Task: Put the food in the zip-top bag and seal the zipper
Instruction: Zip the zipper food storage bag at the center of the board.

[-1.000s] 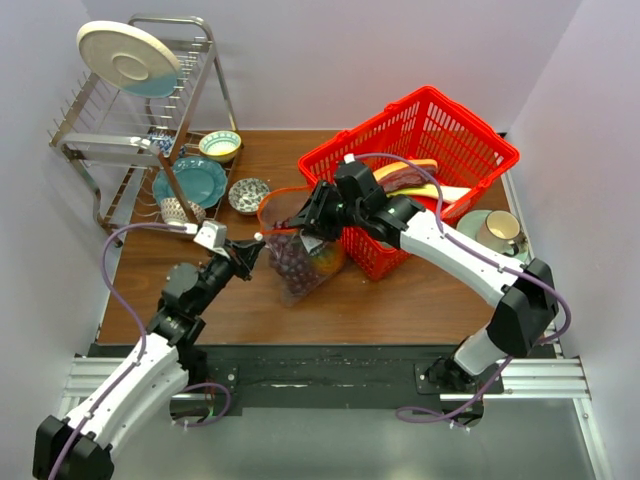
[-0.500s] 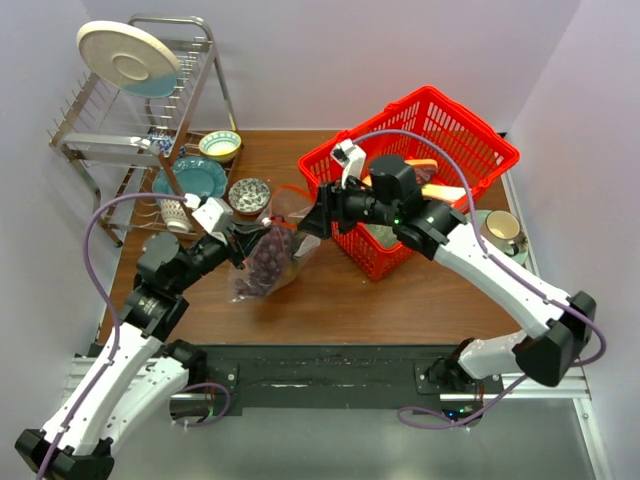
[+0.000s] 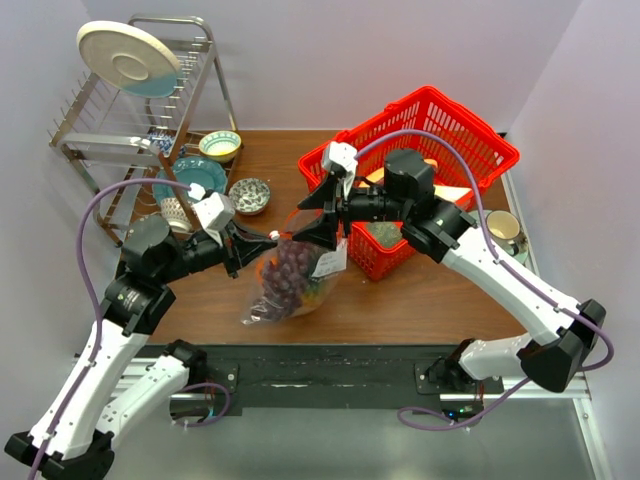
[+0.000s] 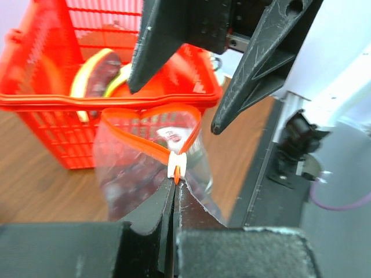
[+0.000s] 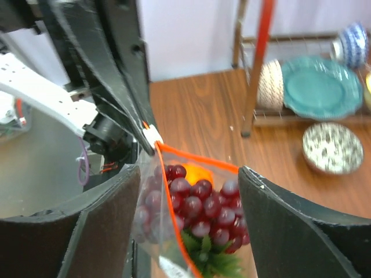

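Note:
The clear zip-top bag (image 3: 292,283) hangs over the table with the food inside: a purple grape bunch (image 5: 200,204) and an orange pineapple (image 5: 199,174) with a green crown. My left gripper (image 4: 175,184) (image 3: 246,241) is shut on the bag's corner, just below the white slider (image 4: 175,165). The red-orange zipper (image 4: 134,134) gapes in a loop. My right gripper (image 5: 190,171) (image 3: 302,222) is open, its fingers (image 5: 110,231) flanking the bag's mouth, the right one at the zipper's edge.
A red mesh basket (image 3: 455,125) with other toy food stands right behind the right gripper. A cup on a saucer (image 3: 500,232) sits at the right edge. A dish rack (image 3: 130,110), teal plate (image 3: 190,180) and small bowls (image 3: 248,195) fill the back left.
The right gripper's jaws have spread wide around the bag's mouth. The left arm has swung up, still gripping the corner, and the bag has risen with it.

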`<state>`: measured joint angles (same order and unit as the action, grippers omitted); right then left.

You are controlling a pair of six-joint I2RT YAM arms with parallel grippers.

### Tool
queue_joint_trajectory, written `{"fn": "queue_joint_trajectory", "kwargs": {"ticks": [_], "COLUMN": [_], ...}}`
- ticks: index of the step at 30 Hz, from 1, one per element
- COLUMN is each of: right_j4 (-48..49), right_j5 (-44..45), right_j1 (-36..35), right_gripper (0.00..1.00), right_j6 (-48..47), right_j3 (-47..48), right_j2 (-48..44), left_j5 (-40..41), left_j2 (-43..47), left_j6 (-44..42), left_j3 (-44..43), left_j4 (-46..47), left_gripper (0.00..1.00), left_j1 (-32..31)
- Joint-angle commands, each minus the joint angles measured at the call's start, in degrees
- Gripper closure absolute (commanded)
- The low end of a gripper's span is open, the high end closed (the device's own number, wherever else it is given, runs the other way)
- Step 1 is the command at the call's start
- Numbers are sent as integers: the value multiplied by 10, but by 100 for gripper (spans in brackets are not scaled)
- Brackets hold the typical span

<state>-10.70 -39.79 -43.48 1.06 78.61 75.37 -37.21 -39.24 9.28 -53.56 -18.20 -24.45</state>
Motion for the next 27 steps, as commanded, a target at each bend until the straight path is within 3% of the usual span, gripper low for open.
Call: {"fn": "queue_joint_trajectory", "kwargs": {"ticks": [1,5,13,22,25,27], "right_j4": [90,105,104,94,90,88], "right_j5": [-73,-97,-115,-126,-131,-134], "right_j1": [-5,-17,-27,-34,-35,-36], "right_gripper": [30,30,44,47,54,69], "right_j6": [-29,-33,-35,-33,-33,-33], "right_j3": [-16,-23,-20,1,4,5], "right_j2": [-8,-7,4,26,30,31], "left_j5": [-61,-72,-75,-103,-107,-107], "left_j2": [-8,-17,-25,-20,-21,-23], "left_j6": [43,67,73,72,72,71], "left_j3": [-48,-55,-62,-59,-65,-67], "left_j4": [29,28,26,50,49,47], "left_gripper": [100,100,100,100,100,100], "left_j1": [-1,-1,-1,-1,-1,-1]}}
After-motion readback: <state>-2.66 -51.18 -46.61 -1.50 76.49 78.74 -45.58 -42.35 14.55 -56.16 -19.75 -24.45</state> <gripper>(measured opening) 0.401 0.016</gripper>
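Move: The white zipper slider sits some 5 cm left of the open right hand, 3 cm back and 2 cm lower; it is just beyond the shut left fingertips, about 1 cm ahead and 1 cm right. From the right hand, the filled bag's middle hangs roughly 5 cm back, 2 cm left and 10 cm below; the red basket is centred 20 cm right and 12 cm ahead, and the patterned bowl 13 cm left and 12 cm ahead, both well below. Coming back about 3.5 cm and left some 2.5 cm, the right hand closes in on the white slider, turning about 15 degrees counter-clockwise and dipping a little late on. Its fingers narrow from wide to under half open, straddling the slider without a visible pinch. The left keeps the orange zipper end pinched while easing it back 2 cm and right 1.5 cm, turning slightly clockwise. ##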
